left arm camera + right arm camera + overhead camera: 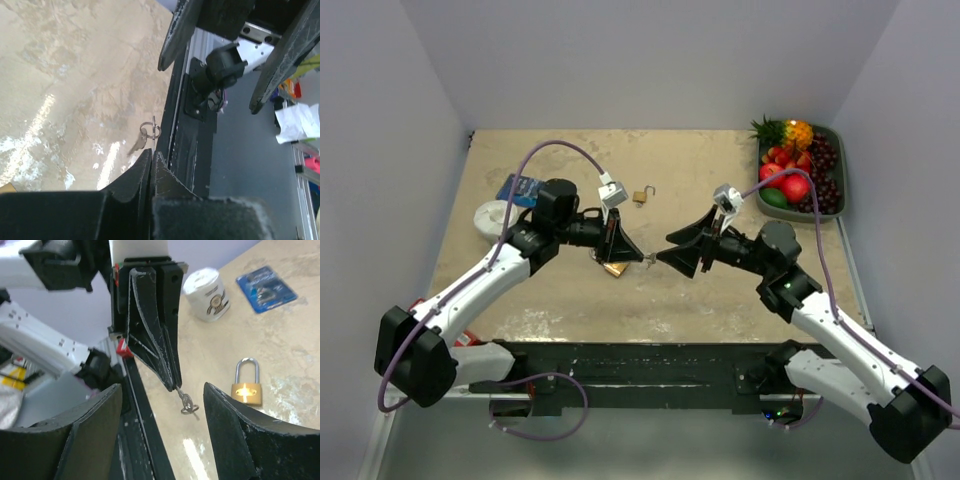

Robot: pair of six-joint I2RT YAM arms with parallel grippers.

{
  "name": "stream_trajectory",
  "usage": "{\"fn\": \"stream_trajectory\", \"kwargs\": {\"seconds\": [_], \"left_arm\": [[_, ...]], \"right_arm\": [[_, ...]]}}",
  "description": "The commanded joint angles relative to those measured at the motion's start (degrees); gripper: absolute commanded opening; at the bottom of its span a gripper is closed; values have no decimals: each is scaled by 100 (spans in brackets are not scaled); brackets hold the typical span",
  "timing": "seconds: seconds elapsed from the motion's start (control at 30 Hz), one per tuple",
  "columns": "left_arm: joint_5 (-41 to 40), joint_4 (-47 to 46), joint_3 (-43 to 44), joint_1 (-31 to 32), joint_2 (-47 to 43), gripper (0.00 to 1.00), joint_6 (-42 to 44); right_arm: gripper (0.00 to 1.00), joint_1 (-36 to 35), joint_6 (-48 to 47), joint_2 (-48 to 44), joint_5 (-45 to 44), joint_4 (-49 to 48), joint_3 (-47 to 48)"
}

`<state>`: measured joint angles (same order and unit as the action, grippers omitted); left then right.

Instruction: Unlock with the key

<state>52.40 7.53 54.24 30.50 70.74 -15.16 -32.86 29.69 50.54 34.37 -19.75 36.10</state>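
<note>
My left gripper (pixel 640 259) is shut on a small silver key (pixel 186 401), held above the table with its ring (pixel 152 131) hanging off the free end. In the left wrist view the key (pixel 142 138) sticks out just past the closed fingertips. My right gripper (pixel 162 387) faces it, open, with one finger on each side of the key and touching nothing. A brass padlock (pixel 246 390) with its shackle closed lies on the table beside the key; in the top view the padlock (pixel 614 268) is partly hidden under the left gripper.
A second small padlock (pixel 642 196) with an open shackle lies further back. A white roll (pixel 495 215) and a blue package (pixel 523 188) are at the left. A tray of fruit (pixel 836 135) stands at the back right. The table's dark front rail (pixel 182 145) runs well in front of the key.
</note>
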Motion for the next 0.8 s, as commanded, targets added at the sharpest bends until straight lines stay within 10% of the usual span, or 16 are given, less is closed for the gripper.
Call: {"fn": "stream_trajectory", "kwargs": {"seconds": [0.0, 0.77], "left_arm": [[560, 1354, 508, 0, 19, 0, 1216], [1035, 1857, 843, 184, 493, 0, 1850]], "right_arm": [[69, 25, -956, 236, 886, 1506, 529], [41, -106, -1097, 1045, 1863, 1254, 556]]}}
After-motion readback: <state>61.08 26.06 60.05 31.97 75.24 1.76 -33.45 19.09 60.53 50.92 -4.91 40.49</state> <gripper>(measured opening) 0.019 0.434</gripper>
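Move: The key is already pinched in my shut left fingers, its ring end about 3 cm to the right of that hand and 1 cm lower. From my open right hand that end lies about 4 cm to the left, 1 cm back and 6 cm below. The big padlock is on the table, roughly 12 cm ahead, 11 cm left and 25 cm below my right hand. The small open padlock is about 29 cm ahead of it, 4 cm left and as low. I swing my right hand down about 6.5 cm and back some 3 cm onto the ring end of the key, tipping its fingers downward and turning it counter-clockwise nearly 20 degrees, while its wide-open fingers narrow partway around the ring. My left hand keeps its pinch and carries the key back about 3.5 cm and a little down, turning it about 15 degrees clockwise. ##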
